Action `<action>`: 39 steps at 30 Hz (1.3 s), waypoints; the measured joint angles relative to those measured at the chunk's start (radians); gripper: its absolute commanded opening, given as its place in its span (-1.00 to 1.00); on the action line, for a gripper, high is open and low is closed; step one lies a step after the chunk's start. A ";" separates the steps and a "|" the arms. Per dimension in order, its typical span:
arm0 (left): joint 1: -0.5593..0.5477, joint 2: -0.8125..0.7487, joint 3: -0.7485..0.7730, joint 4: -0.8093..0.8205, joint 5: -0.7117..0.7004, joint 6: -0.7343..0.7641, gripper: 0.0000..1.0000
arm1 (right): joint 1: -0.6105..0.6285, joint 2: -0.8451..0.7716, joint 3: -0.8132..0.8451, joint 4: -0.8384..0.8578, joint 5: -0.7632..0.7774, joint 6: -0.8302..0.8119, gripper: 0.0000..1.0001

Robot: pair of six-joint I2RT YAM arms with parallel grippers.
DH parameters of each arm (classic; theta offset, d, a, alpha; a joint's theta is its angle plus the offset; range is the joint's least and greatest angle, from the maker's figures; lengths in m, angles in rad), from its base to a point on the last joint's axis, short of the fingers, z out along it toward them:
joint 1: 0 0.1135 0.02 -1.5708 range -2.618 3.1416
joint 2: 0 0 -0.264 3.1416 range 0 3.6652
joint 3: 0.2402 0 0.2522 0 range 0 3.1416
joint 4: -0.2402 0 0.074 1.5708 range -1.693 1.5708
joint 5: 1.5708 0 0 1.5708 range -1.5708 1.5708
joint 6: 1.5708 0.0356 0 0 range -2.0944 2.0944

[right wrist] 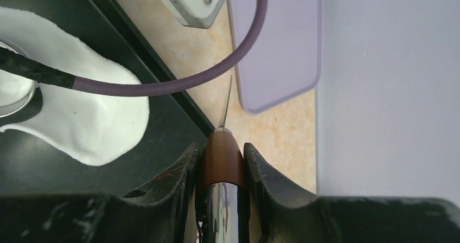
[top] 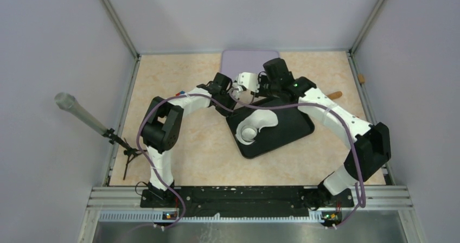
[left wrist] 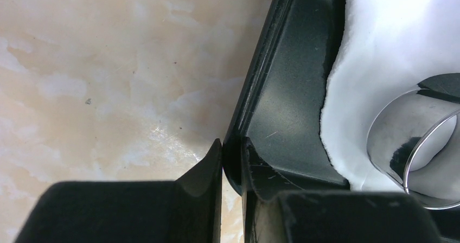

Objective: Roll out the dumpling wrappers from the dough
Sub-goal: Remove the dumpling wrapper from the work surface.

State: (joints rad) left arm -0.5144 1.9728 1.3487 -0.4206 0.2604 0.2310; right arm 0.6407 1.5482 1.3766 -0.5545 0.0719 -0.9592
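Observation:
The dough (top: 264, 119) is a flattened irregular white sheet lying in the black tray (top: 293, 132). A shiny metal ring (top: 249, 134) stands on the sheet's near end. My left gripper (top: 234, 103) is shut on the tray's rim (left wrist: 255, 91) at a corner, one finger outside and one inside. In the left wrist view the dough (left wrist: 379, 58) and the ring (left wrist: 404, 145) lie to the right. My right gripper (right wrist: 221, 152) is shut on a thin-bladed tool (right wrist: 219, 164) with a brown and chrome handle, beside the tray's far edge. No separate dumpling wrappers are in view.
A lilac board (top: 250, 58) lies at the table's back edge, just behind both grippers. A wooden rolling pin (top: 333, 95) rests at the right, behind the right arm. A purple cable (right wrist: 179, 83) crosses over the dough (right wrist: 81, 113) in the right wrist view. A grey pole (top: 81, 114) leans in at the left.

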 measured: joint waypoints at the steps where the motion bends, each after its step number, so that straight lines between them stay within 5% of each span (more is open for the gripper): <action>1: 0.000 0.000 0.000 0.000 0.000 0.000 -1.00 | -0.006 0.000 0.016 -0.014 -0.012 0.008 -1.00; 11: 0.001 0.000 0.000 0.000 0.005 0.000 -1.00 | -0.032 -0.037 0.090 -0.171 -0.276 0.161 -1.00; 26: 0.001 0.000 0.002 -0.001 -0.007 -0.037 -1.00 | 0.050 -0.108 0.229 -0.739 -0.387 -0.028 -1.00; 39: 0.001 0.000 0.005 -0.009 -0.012 -0.054 -1.00 | 0.261 -0.066 0.123 -0.538 -0.341 0.162 -1.00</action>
State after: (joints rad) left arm -0.5133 1.9732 1.3540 -0.4297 0.2485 0.1768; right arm 0.9020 1.4826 1.4994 -1.0924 -0.2691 -0.7975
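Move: Behind the right hand, which already holds the scraper blade-outward, the ring cutter with the dumpling wrapper in it lies about 10 cm back, 10 cm left and 18 cm below. The loose dough reaches from the cutter to about 3 cm back and 3 cm left, 20 cm down; the purple board lies some 22 cm ahead, 8 cm left. For the left hand at the tray's corner, the cutter is about 9 cm back and 8 cm right, near its height. Swinging the scraper back over the dough in the air, the right hand first rises about 2 cm, travels some 18 cm back past the cutter, then curves left and sinks slightly, ending about 5 cm left of its start. The wrist tips down about 30 degrees and turns counter-clockwise about 20, bringing the blade tip round to the cutter's near side, the grip kept shut on the handle. The left hand keeps its pinch on the tray rim. ##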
